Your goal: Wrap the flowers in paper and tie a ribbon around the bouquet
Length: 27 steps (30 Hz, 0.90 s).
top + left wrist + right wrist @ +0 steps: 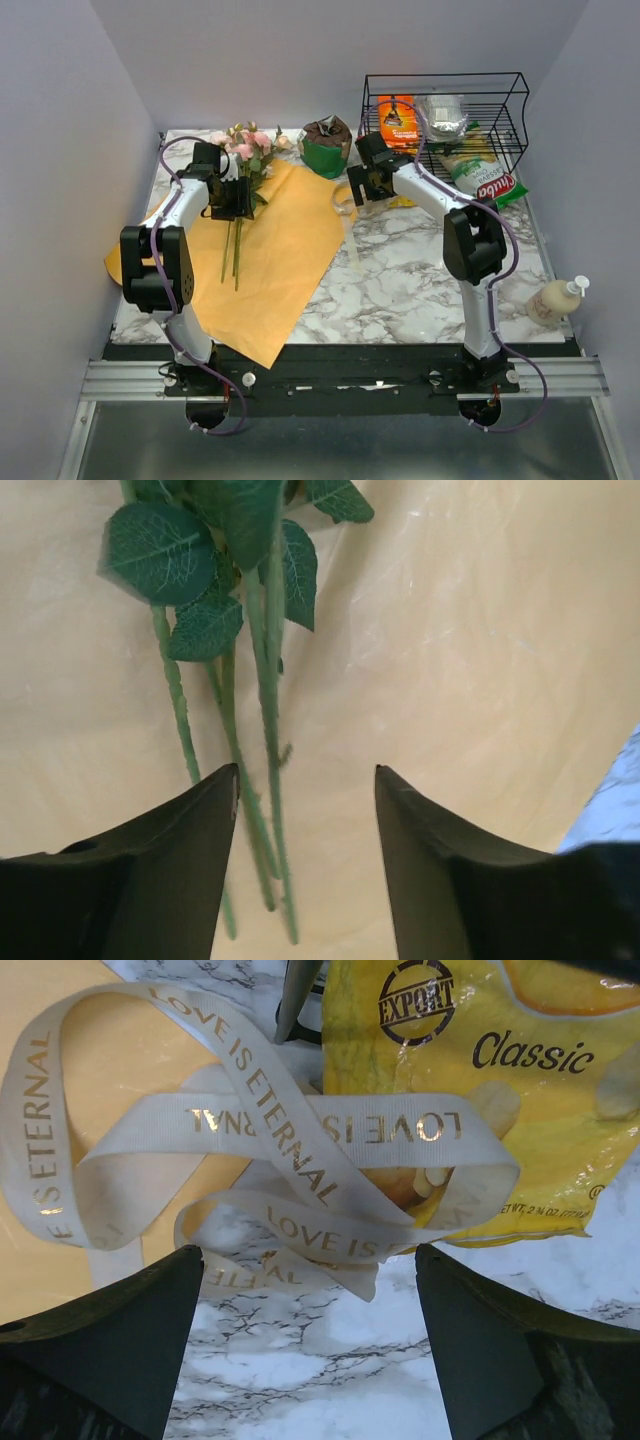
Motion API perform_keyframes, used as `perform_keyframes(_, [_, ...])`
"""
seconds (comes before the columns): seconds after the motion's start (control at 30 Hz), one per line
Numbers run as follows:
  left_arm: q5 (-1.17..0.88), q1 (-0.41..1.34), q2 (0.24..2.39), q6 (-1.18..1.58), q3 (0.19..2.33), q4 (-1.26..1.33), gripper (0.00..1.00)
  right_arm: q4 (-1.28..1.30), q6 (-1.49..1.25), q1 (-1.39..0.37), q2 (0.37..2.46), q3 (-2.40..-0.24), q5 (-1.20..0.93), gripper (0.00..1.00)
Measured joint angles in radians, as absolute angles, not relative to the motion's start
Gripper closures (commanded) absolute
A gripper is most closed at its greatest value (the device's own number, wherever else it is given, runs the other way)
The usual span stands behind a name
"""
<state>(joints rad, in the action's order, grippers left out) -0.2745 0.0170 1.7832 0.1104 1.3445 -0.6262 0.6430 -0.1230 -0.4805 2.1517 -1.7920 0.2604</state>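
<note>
The flowers [250, 142] lie on the orange paper [290, 250], pink and cream heads toward the back wall and stems [268, 700] running toward me. My left gripper [307, 770] hovers open just over the stems, which pass close to its left finger, untouched. In the top view this gripper [240, 197] sits over the upper stems. The cream ribbon [300, 1130], printed "LOVE IS ETERNAL", lies in loose loops on the marble, partly over the paper's edge and a yellow chip bag [480, 1080]. My right gripper [308, 1255] stands open above the ribbon's near loops.
A black wire basket [445, 74] at the back right holds an orange snack packet [397, 120] and other bags. A green-wrapped pot [327, 145] stands behind the paper. A green chip bag [490, 185] lies right of the right arm. A pump bottle [555, 298] stands at the right edge.
</note>
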Motion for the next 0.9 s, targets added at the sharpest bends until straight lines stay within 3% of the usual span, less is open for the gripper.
perform_keyframes(0.13, [-0.266,0.017,1.781,0.108,1.355,-0.637,0.24,0.653,-0.091,-0.48,2.191,-1.841,0.292,0.12])
perform_keyframes(0.27, [-0.266,0.017,1.747,0.1,1.372,-0.657,0.2,0.664,-0.065,-0.48,2.236,-1.897,0.315,0.36])
perform_keyframes(0.47, [-0.267,0.015,1.64,0.081,1.395,-0.676,0.19,0.65,-0.044,-0.481,2.229,-1.871,0.331,0.62])
perform_keyframes(0.57, [-0.268,0.015,1.614,0.073,1.396,-0.676,0.19,0.64,-0.03,-0.48,2.208,-1.837,0.336,0.83])
perform_keyframes(0.6, [-0.27,0.015,1.613,0.071,1.396,-0.676,0.19,0.639,-0.027,-0.48,2.202,-1.828,0.336,0.97])
perform_keyframes(0.9, [-0.276,0.159,1.645,-0.027,1.316,-0.64,0.15,0.628,-0.031,-0.432,2.0,-1.533,0.335,0.99])
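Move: The ribbon's loose loops lie just under the right hand's fingertips, centred about 3 cm ahead and 1 cm to the left. From that same hand, the yellow chip bag is some 7 cm ahead and 7 cm right, and the green bag about 8 cm ahead and 8 cm left. The left hand has the newly laid pink rose a few centimetres below it, about 1 cm ahead and 1 cm left, with the ribbon roughly 24 cm to its right and 2 cm ahead. Right fingers pinch the ribbon and draw it 8 cm back-right; open left hand rises, then sinks rightwards. ##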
